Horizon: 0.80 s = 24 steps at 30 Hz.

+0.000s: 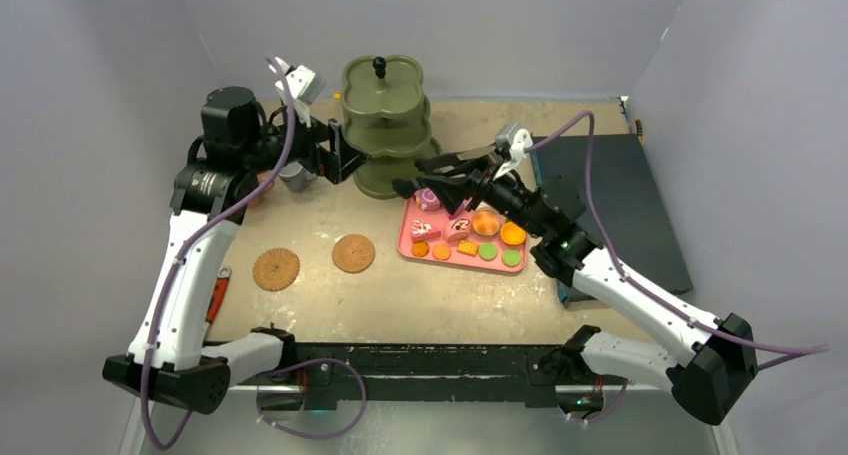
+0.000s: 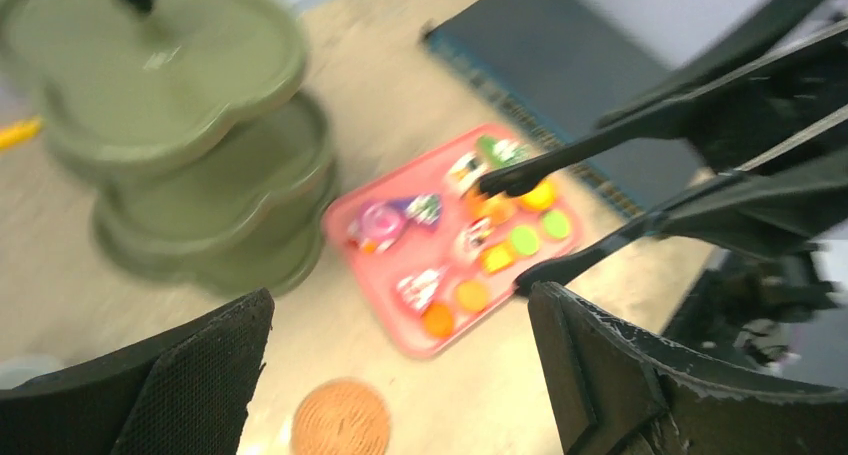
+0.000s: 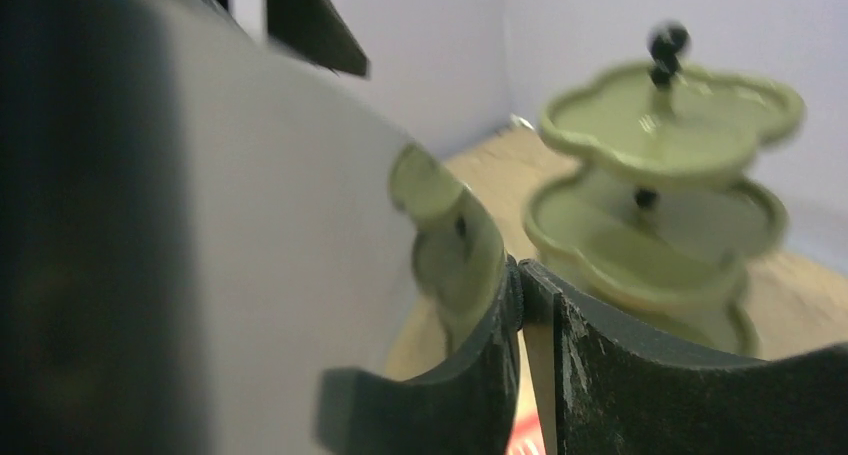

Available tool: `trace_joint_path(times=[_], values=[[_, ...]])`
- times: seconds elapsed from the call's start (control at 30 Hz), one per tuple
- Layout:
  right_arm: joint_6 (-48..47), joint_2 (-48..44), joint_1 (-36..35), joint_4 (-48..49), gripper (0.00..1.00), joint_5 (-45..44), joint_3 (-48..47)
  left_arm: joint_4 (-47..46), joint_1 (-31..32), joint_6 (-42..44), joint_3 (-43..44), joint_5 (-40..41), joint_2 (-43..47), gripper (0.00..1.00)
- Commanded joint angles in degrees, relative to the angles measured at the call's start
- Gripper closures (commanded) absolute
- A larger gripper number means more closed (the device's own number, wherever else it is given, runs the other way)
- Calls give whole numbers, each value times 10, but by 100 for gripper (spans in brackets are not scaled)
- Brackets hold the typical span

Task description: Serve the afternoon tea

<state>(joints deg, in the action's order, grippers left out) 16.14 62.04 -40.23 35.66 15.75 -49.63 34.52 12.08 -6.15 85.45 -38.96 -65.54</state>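
Note:
The olive three-tier stand (image 1: 385, 125) (image 2: 170, 125) (image 3: 660, 185) stands at the back of the table, its tiers bare. My left gripper (image 1: 345, 156) (image 2: 400, 365) hovers open and empty just left of its lower tiers. A grey-blue cup (image 1: 296, 178) sits under that wrist, and a terracotta rim (image 1: 262, 189) peeks out behind the arm. Two brown coasters (image 1: 276, 268) (image 1: 353, 253) lie on the table. Orange, green and pink pastries (image 1: 487, 222) (image 2: 470, 295) fill the pink tray (image 1: 405, 237). My right gripper (image 1: 497, 181) (image 3: 520, 280) is shut on black tongs (image 1: 440, 175) (image 2: 600, 140). Their tips stand apart over the tray's left end, with nothing between them.
A dark mat (image 1: 620, 195) lies right of the tray, partly under the right arm. A red-handled tool (image 1: 218, 295) rests by the left arm's forearm. A small yellow object (image 2: 20, 132) lies behind the stand. Grey walls close in on three sides.

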Motion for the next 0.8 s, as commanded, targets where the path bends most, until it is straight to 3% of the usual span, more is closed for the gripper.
trace_joint_path(times=[0.0, 0.27, 0.47, 0.77], values=[[-77, -22, -3, -41, 32, -114, 57, 156, -1, 87, 30, 200, -34, 1], [-90, -43, -4, -22, 32, -210, 164, 173, -3, 107, 6, 247, -29, 1], [-79, -38, -5, 0, 31, -270, 205, 163, -3, 111, 13, 233, -30, 1], [-81, 9, -18, 40, 31, -292, 228, 161, -3, 112, 13, 206, -32, 1]])
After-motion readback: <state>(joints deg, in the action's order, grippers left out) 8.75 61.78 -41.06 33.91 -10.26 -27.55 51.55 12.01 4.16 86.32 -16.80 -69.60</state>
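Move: Below the tongs-holding right hand lies the pink tray, its middle some 8 cm ahead, 6 cm to the right and 40 cm down. On it, the pink cake slice sits about 6 cm ahead and 3 cm left of the hand, the swirl cake 14 cm ahead and 3 cm left. The green tiered stand is roughly 23 cm ahead and 12 cm left. From the empty left hand the tray middle is about 4 cm ahead, 24 cm right and 39 cm down. Lowering the tongs towards the pink tray, the right hand sinks about 20 cm, fast at first and then easing, while edging right and slightly forward; it turns clockwise and tips from slanting upwards to level, keeping its grip. The left hand, already free of the tongs, backs off down and left some 10 cm with fingers still wide open, then stands still. ##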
